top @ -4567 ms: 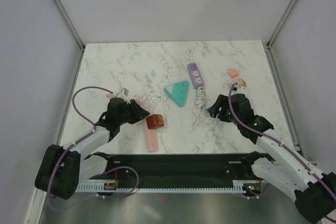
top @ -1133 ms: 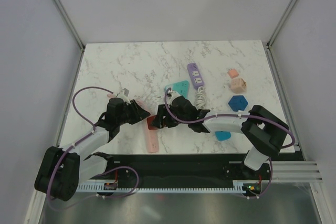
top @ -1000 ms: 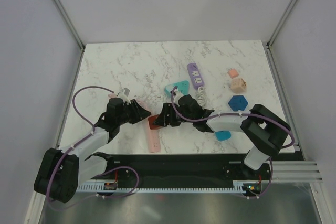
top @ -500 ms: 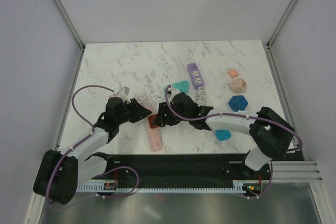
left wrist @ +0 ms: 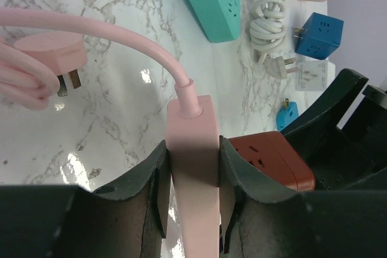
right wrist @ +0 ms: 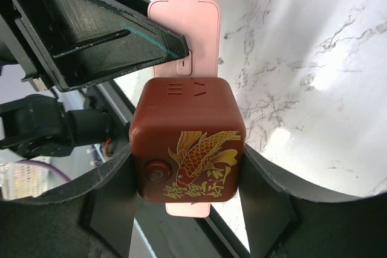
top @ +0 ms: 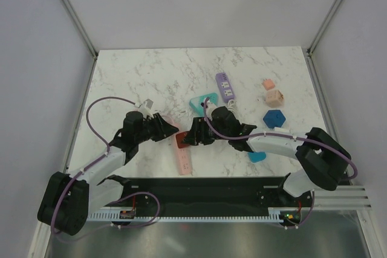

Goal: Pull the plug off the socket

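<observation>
The socket is a pink power strip (top: 185, 161) (left wrist: 192, 131) lying near the table's front edge, its cable running off to the left. My left gripper (top: 164, 129) (left wrist: 192, 176) is shut on the strip's cable end, a finger on each long side. The plug is a red-brown cube (top: 182, 140) (right wrist: 188, 143) with a gold fish printed on it, sitting against the strip's face (right wrist: 184, 16). My right gripper (top: 192, 137) (right wrist: 187, 170) is shut on the cube's two sides. The prongs are hidden, so I cannot tell whether they sit in the strip.
Behind the grippers lie a teal triangular strip (top: 204, 102), a purple strip (top: 225, 86) and a coiled white cable (top: 230, 110). At the right are a blue adapter (top: 274, 118), two peach cubes (top: 273, 96) and a small blue plug (top: 256, 156). The pink cable's coil (left wrist: 36, 70) lies left.
Both grippers have shifted a little to the right together, and the pink strip's near end has swung right with them. The red-brown cube stays between the right fingers.
</observation>
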### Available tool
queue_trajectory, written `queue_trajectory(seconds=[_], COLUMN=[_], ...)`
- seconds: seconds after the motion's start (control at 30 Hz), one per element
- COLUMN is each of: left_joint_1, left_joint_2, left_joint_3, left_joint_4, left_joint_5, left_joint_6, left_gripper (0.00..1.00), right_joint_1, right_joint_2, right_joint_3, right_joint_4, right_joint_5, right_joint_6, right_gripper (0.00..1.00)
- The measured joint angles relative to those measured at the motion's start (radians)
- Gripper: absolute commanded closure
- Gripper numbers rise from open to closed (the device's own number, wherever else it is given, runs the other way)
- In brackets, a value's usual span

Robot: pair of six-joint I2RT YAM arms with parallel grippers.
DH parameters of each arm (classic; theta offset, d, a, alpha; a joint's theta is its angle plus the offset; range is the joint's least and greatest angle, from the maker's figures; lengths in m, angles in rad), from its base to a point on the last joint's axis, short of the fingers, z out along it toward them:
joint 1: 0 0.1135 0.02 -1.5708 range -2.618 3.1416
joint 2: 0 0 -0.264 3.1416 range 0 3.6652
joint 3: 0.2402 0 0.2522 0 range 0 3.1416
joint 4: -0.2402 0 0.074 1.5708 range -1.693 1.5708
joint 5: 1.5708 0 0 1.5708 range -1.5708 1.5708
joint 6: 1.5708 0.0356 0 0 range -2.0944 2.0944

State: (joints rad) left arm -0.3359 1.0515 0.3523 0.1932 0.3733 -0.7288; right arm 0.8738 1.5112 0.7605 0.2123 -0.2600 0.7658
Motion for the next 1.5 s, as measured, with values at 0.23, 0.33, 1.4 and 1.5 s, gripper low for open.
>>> queue_trajectory(seconds=[0.23, 0.33, 1.4, 1.5], left_joint_1=[-0.003, 0.0, 0.021, 0.03], left_joint_2=[0.004, 0.009, 0.045, 0.098], left_joint_3=[0.011, 0.011, 0.017, 0.028], left_joint_4=[0.004, -0.003, -0.009, 0.013], left_joint_5=[0.013, 0.012, -0.044, -0.043], left_joint_6=[-0.012, -0.011, -0.005, -0.011], left_gripper=[0.98, 0.98, 0.98, 0.98], right_joint_1=[-0.017, 0.06, -0.008, -0.097], right_joint_2=[-0.011, -0.008, -0.193, -0.295], right_joint_3=[-0.008, 0.078, 0.063, -0.027], right_joint_4=[0.002, -0.139, -0.418, -0.428], right_joint_5=[-0.034, 0.109, 0.301, 0.292], right_joint_6=[0.016, -0.042, -0.126, -0.113], right_gripper=[1.0, 1.0, 1.0, 1.0])
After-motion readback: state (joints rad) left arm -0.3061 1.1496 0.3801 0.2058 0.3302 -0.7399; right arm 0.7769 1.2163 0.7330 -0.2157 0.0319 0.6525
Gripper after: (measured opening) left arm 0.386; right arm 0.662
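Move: The brown plug is already pinched in the right fingers, its prong side against the pink socket strip, whose middle lies some 3 cm back, 2 cm left and 3 cm below the right hand. The teal block rests about 12 cm ahead, 8 cm right and 7 cm lower; the white cord bundle 9 cm ahead, 16 cm right and 8 cm lower. From the left hand, gripping the strip's cord end, the plug is about 4 cm back, 3 cm right, roughly level. Rocking first, the right hand keeps its pinch on the brown plug and tips its fingers about 15 degrees downward, back up, then down again almost on the spot. It then pulls quickly away from the pink strip, some 9 cm to the right and slightly forward, turning clockwise. The left fingers keep hold of the strip, drifting only a little left, forward and down. ##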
